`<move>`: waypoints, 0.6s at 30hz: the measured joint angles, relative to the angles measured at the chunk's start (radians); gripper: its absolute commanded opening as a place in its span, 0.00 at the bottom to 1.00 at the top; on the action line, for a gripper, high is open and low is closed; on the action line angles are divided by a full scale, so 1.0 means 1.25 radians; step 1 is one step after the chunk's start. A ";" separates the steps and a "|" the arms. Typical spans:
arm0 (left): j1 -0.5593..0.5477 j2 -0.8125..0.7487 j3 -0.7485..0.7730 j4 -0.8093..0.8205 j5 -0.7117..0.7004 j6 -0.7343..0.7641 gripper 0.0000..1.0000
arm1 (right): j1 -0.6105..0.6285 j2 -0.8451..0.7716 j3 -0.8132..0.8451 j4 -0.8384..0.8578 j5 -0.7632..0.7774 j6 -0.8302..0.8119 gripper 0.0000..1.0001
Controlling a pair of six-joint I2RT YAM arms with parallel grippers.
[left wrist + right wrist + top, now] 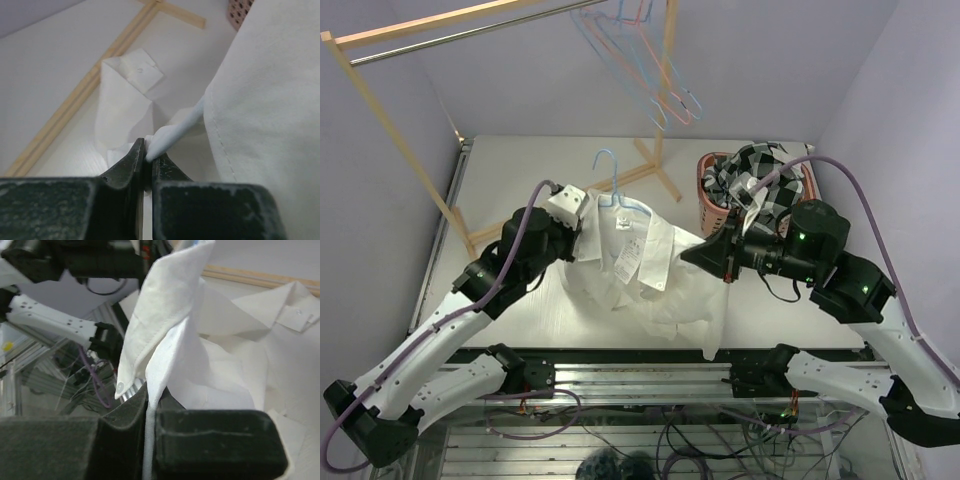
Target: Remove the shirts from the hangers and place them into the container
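The white shirt [645, 262] is held up above the middle of the table, with a light blue hanger [611, 170] still in its neck and the hook pointing away. At the shirt's left shoulder, my left gripper [584, 222] [148, 150] is shut on a fold of the shirt's cloth. From the right, my right gripper [690, 252] [150, 396] is shut on a fold of the white shirt's cloth, which stands up above the jaws. The checked shirt [752, 178] fills the pink container [704, 196] at the back right.
A wooden clothes rack [382, 112] stands along the left and back, its foot [655, 172] reaching onto the table beside the container. Several empty blue and pink hangers [642, 62] hang from its rail. The table's near edge meets a metal frame [640, 375].
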 measured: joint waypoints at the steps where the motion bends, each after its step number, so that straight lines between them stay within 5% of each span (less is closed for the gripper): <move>1: 0.000 0.003 0.008 -0.001 -0.027 0.006 0.07 | 0.000 0.006 0.001 -0.006 0.023 -0.002 0.08; 7: 0.002 -0.029 0.018 -0.002 -0.205 0.053 0.07 | 0.000 0.083 0.059 -0.111 0.235 -0.028 0.35; 18: 0.004 -0.221 -0.009 -0.009 -0.416 0.080 0.07 | 0.001 0.213 0.229 -0.245 0.508 -0.093 0.43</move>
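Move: My hands already hold the white shirt by its two sides, the right hand about 26 cm from the left. The blue hanger inside the collar lies some 11 cm ahead and 11 cm right of my left hand. From my right hand it lies about 14 cm ahead and 15 cm left, near hand height. The pink basket stands roughly 24 cm ahead, 20 cm right and 20 cm below that hand. I keep the shirt's edge pinched in my left hand and carry it about 12 cm left and some 7 cm up, turning the wrist counter-clockwise and tipping the fingers up. Meanwhile my right fingers open part way around the cloth as that hand goes about 11 cm forward and a little right, dipping, then rising slightly, and swings some 30 degrees clockwise, towards the basket. ##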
